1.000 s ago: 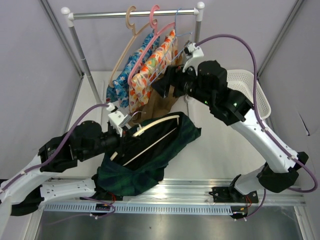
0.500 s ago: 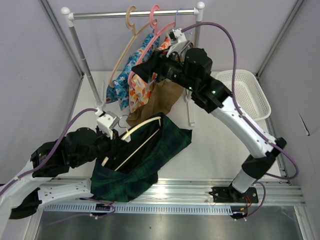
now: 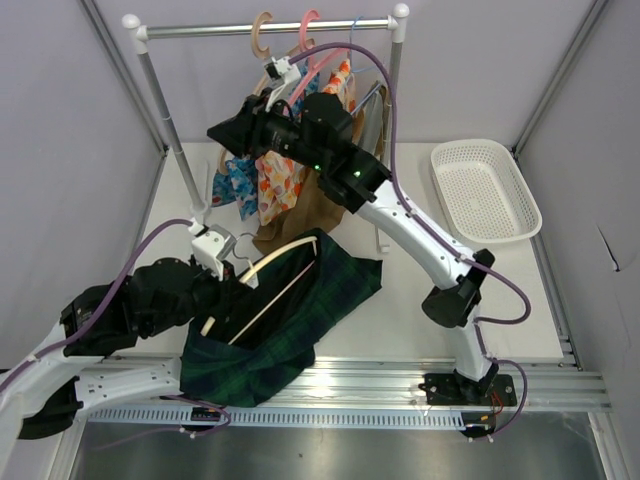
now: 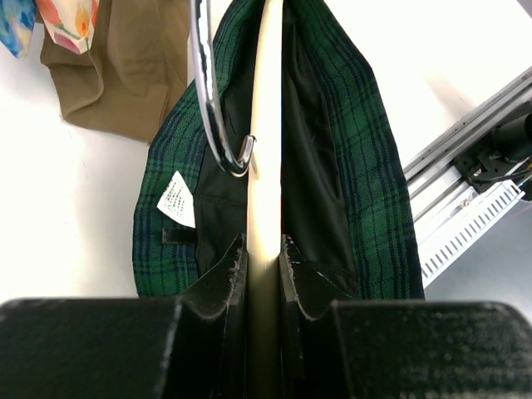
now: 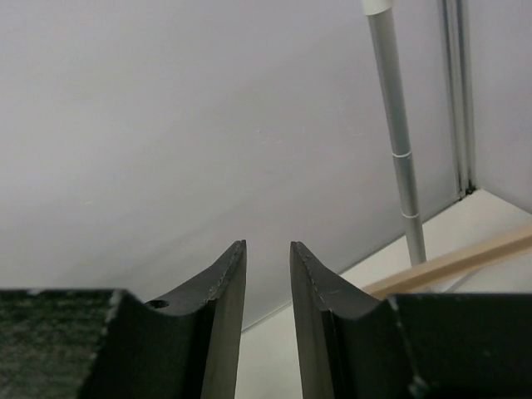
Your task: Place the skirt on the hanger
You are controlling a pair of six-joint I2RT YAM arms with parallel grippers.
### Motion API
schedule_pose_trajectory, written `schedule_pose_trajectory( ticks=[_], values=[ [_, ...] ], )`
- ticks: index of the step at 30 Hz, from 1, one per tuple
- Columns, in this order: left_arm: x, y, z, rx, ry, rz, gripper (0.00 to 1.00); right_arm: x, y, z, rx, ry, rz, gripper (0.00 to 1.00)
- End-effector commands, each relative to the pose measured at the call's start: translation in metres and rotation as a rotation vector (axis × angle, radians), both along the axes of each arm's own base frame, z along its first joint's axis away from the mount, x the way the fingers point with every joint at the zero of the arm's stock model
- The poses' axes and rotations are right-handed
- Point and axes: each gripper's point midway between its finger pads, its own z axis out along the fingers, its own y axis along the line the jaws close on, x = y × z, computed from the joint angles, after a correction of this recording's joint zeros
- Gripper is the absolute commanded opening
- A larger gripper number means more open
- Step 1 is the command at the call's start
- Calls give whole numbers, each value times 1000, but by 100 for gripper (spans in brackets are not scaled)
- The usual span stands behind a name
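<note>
The green and navy plaid skirt (image 3: 300, 310) hangs draped over the cream hanger (image 3: 285, 255) at the front left of the table. My left gripper (image 3: 222, 292) is shut on that hanger. In the left wrist view the jaws pinch the cream hanger (image 4: 266, 150) at the left gripper (image 4: 266, 253), with the skirt (image 4: 366, 166) spread beyond on both sides and its metal hook (image 4: 208, 125) curving to the left. My right gripper (image 3: 214, 132) is raised by the rack's left side. In its own view the right gripper (image 5: 268, 245) is open a little, holding nothing.
The clothes rack rail (image 3: 270, 28) carries a tan hanger (image 3: 262, 30), a pink hanger (image 3: 308, 28), floral garments (image 3: 285, 170) and a brown garment (image 3: 305, 215). A white basket (image 3: 485, 190) sits at the right. The rack's post (image 5: 395, 125) stands ahead of the right gripper.
My right arm has swung left, from the rack's right end to in front of the hanging garments, and its jaws have narrowed. My left arm drew the hanger and skirt slightly nearer, then held still.
</note>
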Motion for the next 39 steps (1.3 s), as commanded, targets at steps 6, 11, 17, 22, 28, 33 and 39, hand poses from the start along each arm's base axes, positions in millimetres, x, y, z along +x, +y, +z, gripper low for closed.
schedule_pose_trajectory(
  ticks=[6,11,17,22,28,33,39],
  values=[
    [-3,4,21,-82,-12,15,0,11,39,-14,12,-77,-39,34],
    [-4,5,18,-77,-7,15,0,16,52,-39,-81,-140,-137,36],
    [-3,3,19,-72,-10,10,0,31,50,-69,-215,-174,-280,37],
    [-4,3,19,-71,-12,8,0,30,42,-84,-314,-203,-419,36],
    [-4,4,19,-70,-13,5,0,25,32,-87,-369,-219,-533,34],
    [-4,6,20,-66,-15,6,0,31,7,-84,-398,-188,-655,33],
    [-3,11,27,-75,-28,23,0,35,-21,-83,-431,-161,-747,33]
  ],
)
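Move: The beige hanger on the rail is what the right hand goes for: its middle lies about 8 cm ahead, 4 cm to the right and 12 cm below, its near end slanting back to below the fingers. The blue skirt hangs some 9 cm ahead, 5 cm right and 22 cm below the hand; the pink hanger is about 10 cm ahead, 12 cm right and 12 cm below. From the left hand the beige hanger is roughly 25 cm ahead, 2 cm right, 8 cm above. Down, some 13 cm in all, the right hand first swings about 6 cm to the left past the near end of the beige hanger, then sweeps back 4 to 5 cm to the right against that hanger's outer side. Its wrist turns clockwise by some 35 degrees and tips the partly open fingers downward. The left hand stays almost still, keeping its pinch on the hanger with the green skirt. ##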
